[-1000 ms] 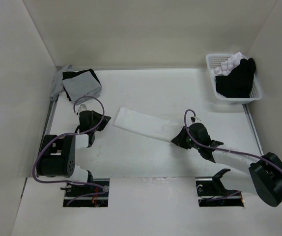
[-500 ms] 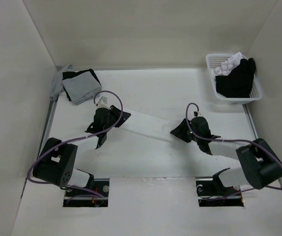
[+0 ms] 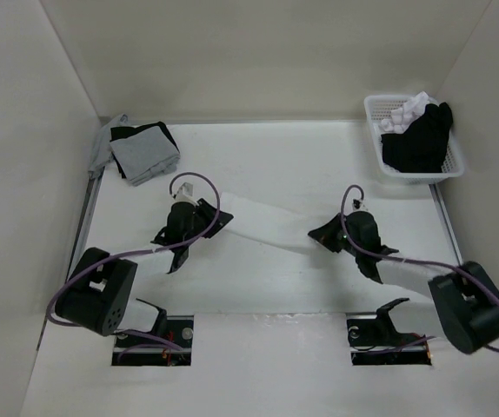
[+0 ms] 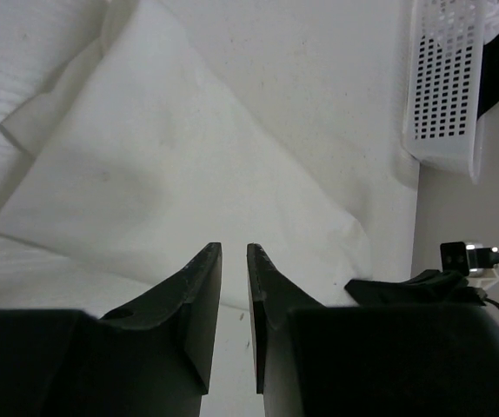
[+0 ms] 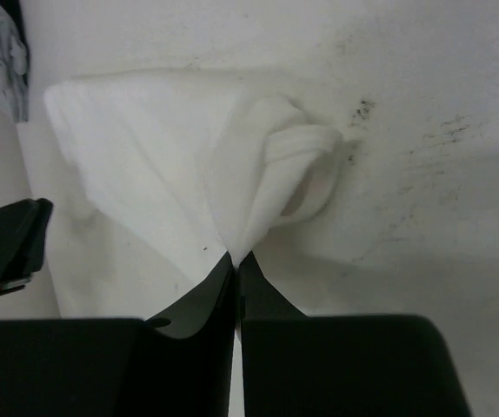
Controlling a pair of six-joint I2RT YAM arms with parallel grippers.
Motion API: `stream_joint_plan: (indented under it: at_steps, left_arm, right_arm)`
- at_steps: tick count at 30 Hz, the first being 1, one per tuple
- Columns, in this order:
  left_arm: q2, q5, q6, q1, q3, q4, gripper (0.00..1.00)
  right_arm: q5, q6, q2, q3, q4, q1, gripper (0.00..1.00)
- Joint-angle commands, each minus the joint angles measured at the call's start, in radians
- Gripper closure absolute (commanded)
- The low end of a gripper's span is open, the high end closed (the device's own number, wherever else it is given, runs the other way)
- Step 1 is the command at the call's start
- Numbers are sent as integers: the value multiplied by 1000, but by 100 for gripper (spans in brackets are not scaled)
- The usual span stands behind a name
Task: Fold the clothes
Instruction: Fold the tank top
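Note:
The clothes (image 3: 267,224), a thin white garment folded into a long strip, lie slanted across the table's middle. My left gripper (image 3: 208,222) is at the strip's left end. In the left wrist view that gripper (image 4: 232,254) stands open by a narrow gap, with its tips at the near edge of the flat cloth (image 4: 154,174) and nothing pinched between them. My right gripper (image 3: 324,235) is at the strip's right end. The right wrist view shows this gripper (image 5: 236,258) shut on a bunched, rolled fold of the white fabric (image 5: 258,174).
A white basket (image 3: 380,161) at the back right holds a black garment (image 3: 419,143) and small white pieces. Grey and black garments (image 3: 143,152) are stacked at the back left. Side walls close in the table. The left wrist view also catches the basket (image 4: 445,87).
My left arm has swung right from beside the cloth to its left end. The right gripper has shifted slightly toward the back at the right end.

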Motion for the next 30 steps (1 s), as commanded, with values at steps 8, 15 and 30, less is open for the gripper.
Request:
stream_joint_plan:
  at_steps: [8, 15, 30]
  left_arm:
    - [-246, 32, -1, -19, -66, -28, 83]
    - [-337, 75, -1, 32, -80, -62, 82]
    - [-475, 188, -32, 191, -149, -71, 82]
  right_arm:
    - [252, -183, -374, 194, -563, 90, 95]
    - [313, -340, -103, 565, -702, 222, 94]
    - [321, -467, 660, 1389, -965, 437, 71]
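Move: The tank top lies as a low strip about 24 cm long, its right end still pinched by the right fingers. Its left end, where this end goes, is roughly 20 cm left of the right hand, 5 cm farther out and 3 cm lower; the strip's middle is about 10 cm left and 3 cm ahead. The white basket stands some 27 cm right and 26 cm ahead. From the left hand that left end is 2 cm ahead, 1 cm left and 6 cm below. The tank top's pinched right end is lifted and carried in an arc over the rest towards its left end: the right hand rises some 12 cm, swings about 19 cm left and 8 cm forward while sinking again, turning counter-clockwise with its left side dipping, and opens its fingers at the end. The partly open, empty left hand clears away, first up about 6 cm, then leftward. ##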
